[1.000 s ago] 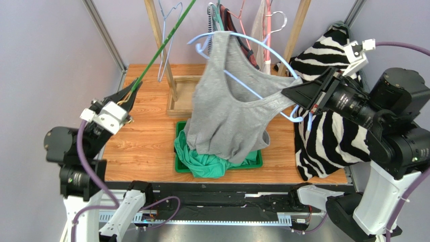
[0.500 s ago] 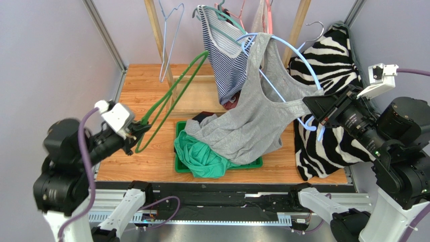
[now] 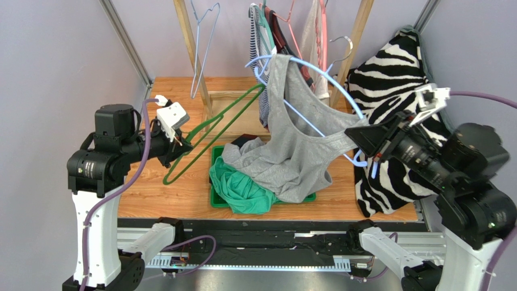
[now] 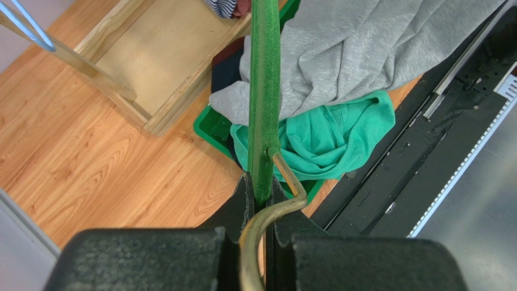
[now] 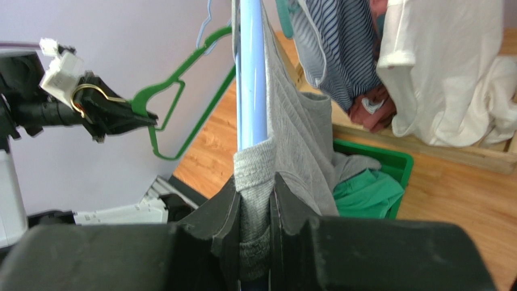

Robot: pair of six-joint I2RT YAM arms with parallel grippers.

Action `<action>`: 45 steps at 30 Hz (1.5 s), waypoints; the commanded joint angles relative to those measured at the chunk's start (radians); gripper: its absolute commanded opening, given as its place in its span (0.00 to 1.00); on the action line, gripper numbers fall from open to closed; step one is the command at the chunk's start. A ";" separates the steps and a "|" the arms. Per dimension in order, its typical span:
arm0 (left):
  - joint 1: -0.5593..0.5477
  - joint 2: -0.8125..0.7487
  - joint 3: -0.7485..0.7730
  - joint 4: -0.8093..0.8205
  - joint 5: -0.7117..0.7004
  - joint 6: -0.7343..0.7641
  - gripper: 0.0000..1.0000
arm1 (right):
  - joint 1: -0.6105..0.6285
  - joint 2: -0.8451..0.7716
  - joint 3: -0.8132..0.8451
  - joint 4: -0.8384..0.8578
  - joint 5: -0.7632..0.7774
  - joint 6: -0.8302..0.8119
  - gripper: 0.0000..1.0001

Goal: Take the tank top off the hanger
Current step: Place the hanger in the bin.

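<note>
The grey tank top (image 3: 297,154) hangs on a light blue hanger (image 5: 250,73). Its hem droops onto the clothes in the green bin (image 3: 311,196). My right gripper (image 3: 359,134) is shut on the tank top's strap (image 5: 255,173) where it wraps the hanger's right end, and holds both in the air over the table. My left gripper (image 3: 184,143) is shut on an empty green hanger (image 3: 233,104) just below its brass hook (image 4: 285,203), left of the bin. The green hanger (image 4: 264,91) points toward the rack.
A green shirt (image 3: 239,191) and a dark garment lie in the bin. A wooden rack (image 3: 221,115) at the back holds several hung garments (image 3: 273,24) and a bare wire hanger (image 3: 203,36). A zebra-print cloth (image 3: 394,163) drapes at the right.
My left gripper has moved down with the green hanger. My right gripper has moved down a little, taking the blue hanger and tank top with it. The striped top has swung back to the rack.
</note>
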 commanded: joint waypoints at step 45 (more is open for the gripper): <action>0.003 0.036 0.047 -0.313 0.098 0.242 0.00 | 0.576 -0.141 -0.569 0.139 0.631 -0.212 1.00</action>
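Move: The right hand, still gripping the grey tank top's strap and its blue hanger, has the green bin's middle about 20 cm to its left, 6 cm ahead and some 45 cm below. The green tank top lies in the bin's near left part, 27 cm left of that hand; the wooden rack tray is roughly 26 cm ahead and 18 cm left. From the left hand, the bin is some 20 cm right, 5 cm ahead and 34 cm below. Right hand sinks some 20 cm towards the bin, then opens, freeing the strap; left rocks back and returns. ##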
